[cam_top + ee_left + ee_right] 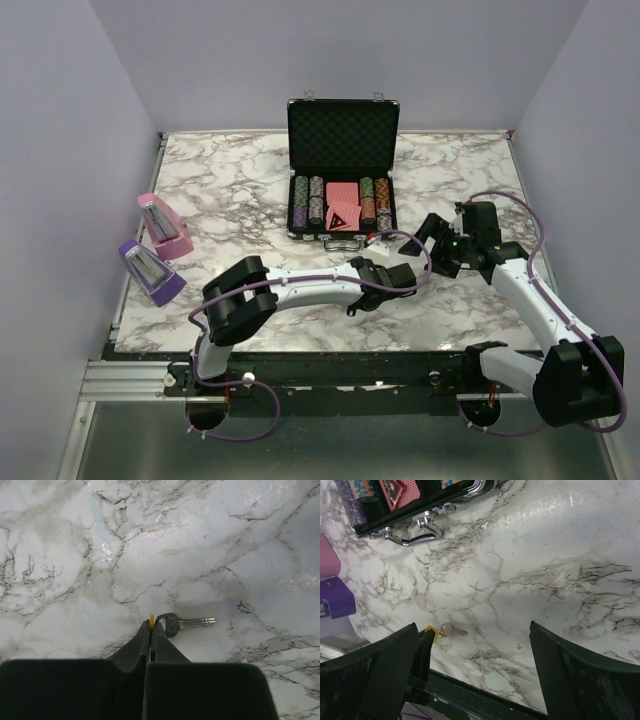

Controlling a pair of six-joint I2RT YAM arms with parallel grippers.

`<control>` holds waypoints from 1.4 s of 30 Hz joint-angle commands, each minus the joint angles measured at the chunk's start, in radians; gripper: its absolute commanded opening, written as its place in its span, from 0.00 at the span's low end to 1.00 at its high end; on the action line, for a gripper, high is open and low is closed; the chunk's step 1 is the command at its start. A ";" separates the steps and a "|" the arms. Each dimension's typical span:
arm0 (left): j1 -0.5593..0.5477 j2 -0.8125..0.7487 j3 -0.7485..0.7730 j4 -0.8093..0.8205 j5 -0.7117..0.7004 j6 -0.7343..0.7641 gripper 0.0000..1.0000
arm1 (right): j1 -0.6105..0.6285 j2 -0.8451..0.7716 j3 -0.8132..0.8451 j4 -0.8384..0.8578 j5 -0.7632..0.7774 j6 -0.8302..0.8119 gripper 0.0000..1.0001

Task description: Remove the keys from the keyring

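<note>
In the left wrist view my left gripper (151, 626) is shut on the small yellow keyring (151, 619), whose edge shows between the fingertips just above the marble table (75, 555). One silver key (186, 624) hangs from the keyring and lies flat to the right, blade pointing away. The right wrist view shows the same keyring (433, 632) and key (451, 629) low on the left. My right gripper (472, 630) stands wide open above the table with nothing between its fingers. From above, the left gripper (416, 274) reaches right of centre, and the right gripper (434, 246) hovers just beyond it.
An open black chip case (342, 170) with chips and cards stands at the back centre; its silver handle (415, 534) faces the grippers. A pink block (163, 226) and a purple block (152, 271) lie at the left edge. The table's near edge (485, 700) runs close below the key.
</note>
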 commanded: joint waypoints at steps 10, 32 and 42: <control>-0.046 -0.310 -0.020 -0.001 -0.093 0.087 0.00 | 0.007 -0.052 -0.009 0.214 -0.379 0.097 1.00; -0.085 -0.646 0.244 0.171 0.196 0.465 0.00 | 0.007 -0.119 -0.121 1.557 -0.667 0.976 1.00; -0.049 -0.646 0.437 0.237 0.373 0.580 0.00 | 0.017 0.117 -0.026 2.271 -0.559 1.464 1.00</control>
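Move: The left fingers already hold the keyring's yellow tag just above the table. The open right gripper they go to meet is some 19 cm to their right, 7 cm ahead and 7 cm higher. The key lies about 3 cm right of the left fingertips, level ahead and 2 cm below; the chip case is about 25 cm ahead and 2 cm left. From the right hand, the keyring is 19 cm left, 7 cm back and 7 cm below. Left hand lifts the pinched keyring about 40 cm, both wrists rolling, while open right climbs 27 towards it. ##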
